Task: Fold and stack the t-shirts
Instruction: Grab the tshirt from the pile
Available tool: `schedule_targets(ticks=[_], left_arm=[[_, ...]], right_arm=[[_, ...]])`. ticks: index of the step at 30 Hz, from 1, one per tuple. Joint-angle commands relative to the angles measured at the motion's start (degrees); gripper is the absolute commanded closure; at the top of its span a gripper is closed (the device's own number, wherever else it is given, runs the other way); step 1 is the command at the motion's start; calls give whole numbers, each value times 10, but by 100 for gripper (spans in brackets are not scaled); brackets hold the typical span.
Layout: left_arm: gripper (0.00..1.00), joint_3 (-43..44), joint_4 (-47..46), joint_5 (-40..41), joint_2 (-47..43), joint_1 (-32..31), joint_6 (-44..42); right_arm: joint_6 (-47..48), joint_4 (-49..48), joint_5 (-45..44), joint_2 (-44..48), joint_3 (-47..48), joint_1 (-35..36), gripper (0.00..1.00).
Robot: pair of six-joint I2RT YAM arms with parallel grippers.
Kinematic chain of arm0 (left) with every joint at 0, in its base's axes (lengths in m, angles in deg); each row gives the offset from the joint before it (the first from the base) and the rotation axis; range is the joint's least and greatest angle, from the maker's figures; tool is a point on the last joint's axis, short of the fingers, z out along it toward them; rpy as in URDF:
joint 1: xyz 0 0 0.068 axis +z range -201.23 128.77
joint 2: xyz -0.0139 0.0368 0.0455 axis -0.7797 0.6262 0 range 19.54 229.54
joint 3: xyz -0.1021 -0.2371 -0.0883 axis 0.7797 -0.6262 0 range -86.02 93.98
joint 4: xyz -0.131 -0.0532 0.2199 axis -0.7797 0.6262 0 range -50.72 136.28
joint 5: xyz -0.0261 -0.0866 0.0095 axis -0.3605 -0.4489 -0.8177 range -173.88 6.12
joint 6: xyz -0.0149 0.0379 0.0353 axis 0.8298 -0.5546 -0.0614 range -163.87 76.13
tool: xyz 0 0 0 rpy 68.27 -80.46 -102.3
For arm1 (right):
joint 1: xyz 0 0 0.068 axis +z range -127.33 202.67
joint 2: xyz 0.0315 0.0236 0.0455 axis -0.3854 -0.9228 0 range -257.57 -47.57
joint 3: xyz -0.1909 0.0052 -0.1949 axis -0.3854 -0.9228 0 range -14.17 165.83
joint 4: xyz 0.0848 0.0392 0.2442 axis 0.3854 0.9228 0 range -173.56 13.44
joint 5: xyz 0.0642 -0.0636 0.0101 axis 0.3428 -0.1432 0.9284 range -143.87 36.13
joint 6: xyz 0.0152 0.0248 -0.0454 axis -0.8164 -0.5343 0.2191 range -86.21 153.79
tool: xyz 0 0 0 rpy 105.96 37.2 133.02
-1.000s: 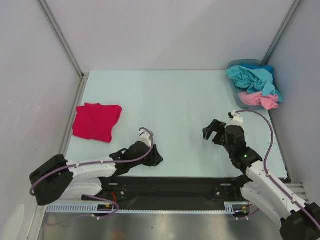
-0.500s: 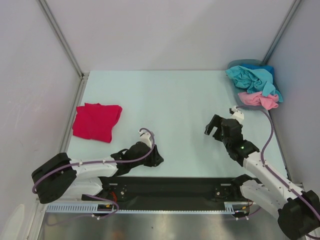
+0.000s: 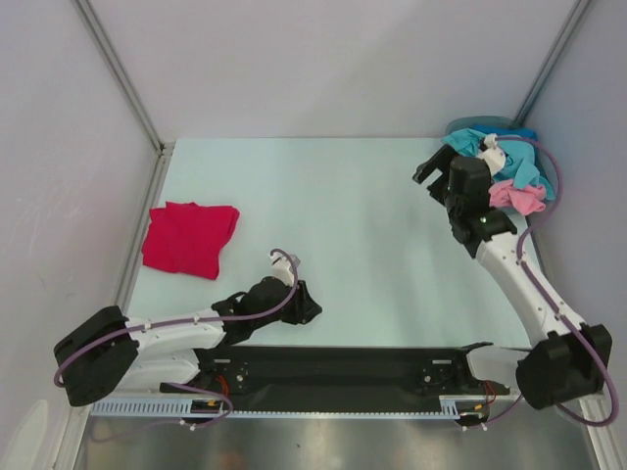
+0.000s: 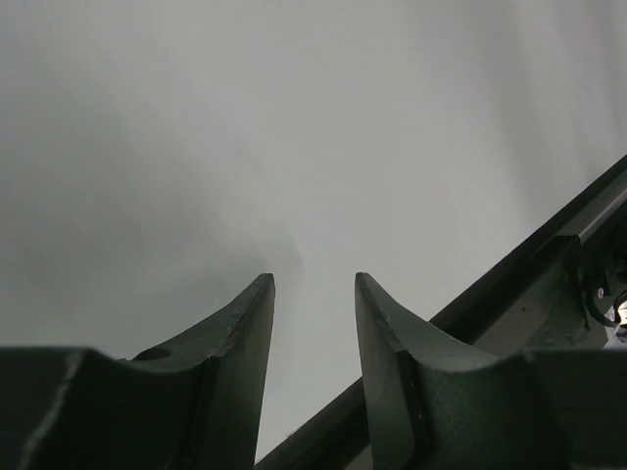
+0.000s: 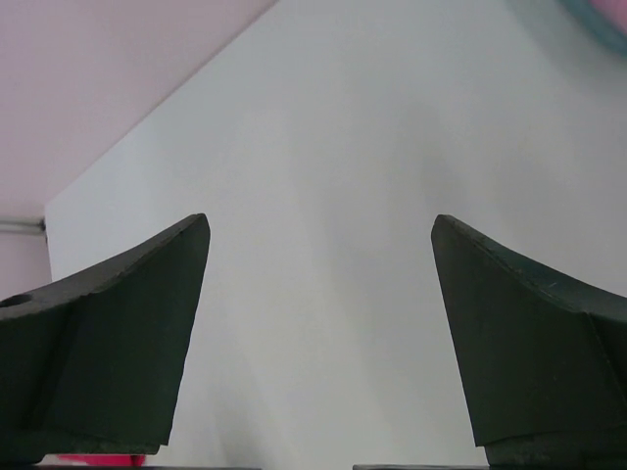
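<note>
A bright red t-shirt (image 3: 189, 238) lies folded at the left of the table. At the back right, teal (image 3: 468, 145), blue (image 3: 519, 133) and light pink (image 3: 519, 199) t-shirts are heaped in a grey-blue bin (image 3: 472, 124). My right gripper (image 3: 427, 172) hangs open just left of that heap, its wrist over the cloth. In the right wrist view the right gripper (image 5: 320, 230) holds nothing, with only bare table between the jaws. My left gripper (image 3: 310, 311) rests low at the table's near edge. The left wrist view shows this left gripper (image 4: 312, 282) open and holding nothing.
A black rail (image 4: 529, 264) runs along the near table edge beside the left fingers. Grey walls with metal corner posts (image 3: 118, 73) enclose the pale table (image 3: 323, 206) on three sides. The bin's teal rim (image 5: 607, 20) shows at the top right of the right wrist view.
My right arm has stretched away from the table's near right up to the back right, beside the heap of shirts. Its jaws stayed wide. The left arm barely shifted.
</note>
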Motion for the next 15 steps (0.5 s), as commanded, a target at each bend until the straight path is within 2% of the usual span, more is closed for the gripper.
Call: schedule_targets(ticks=[1, 6, 10, 15], left_arm=[[56, 5, -8, -2, -5, -3, -11], [56, 6, -7, 0, -20, -3, -12], [55, 5, -8, 2, -21, -3, -16], [55, 10, -20, -13, 1, -3, -20]], right_arm=[[20, 19, -36, -51, 84, -18, 0], [70, 39, -92, -111, 143, -53, 0], [84, 43, -112, -126, 140, -120, 0], [71, 36, -105, -136, 108, -153, 0]])
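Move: The teal t-shirt on top of the pile lies about 14 cm ahead of the right hand, 16 cm to its right and some 14 cm below. The pink t-shirt hangs over the bin's near side, roughly 5 cm ahead of the hand, 18 cm to the right and 17 cm down; the blue one is at the back, about 22 cm ahead, 18 cm right and 14 cm down. From the left hand, the teal t-shirt is some 36 cm ahead, 44 cm right and 7 cm higher. Forward and slightly up at first, then in a quickening sweep to its right, the empty right hand closes in on the pile in the bin, ending about 13 cm farther right and 5 cm farther out, at nearly its starting height. The wrist swings some 20 degrees clockwise and rolls a little, left side dropping; the fingers stay wide open and touch nothing yet. ##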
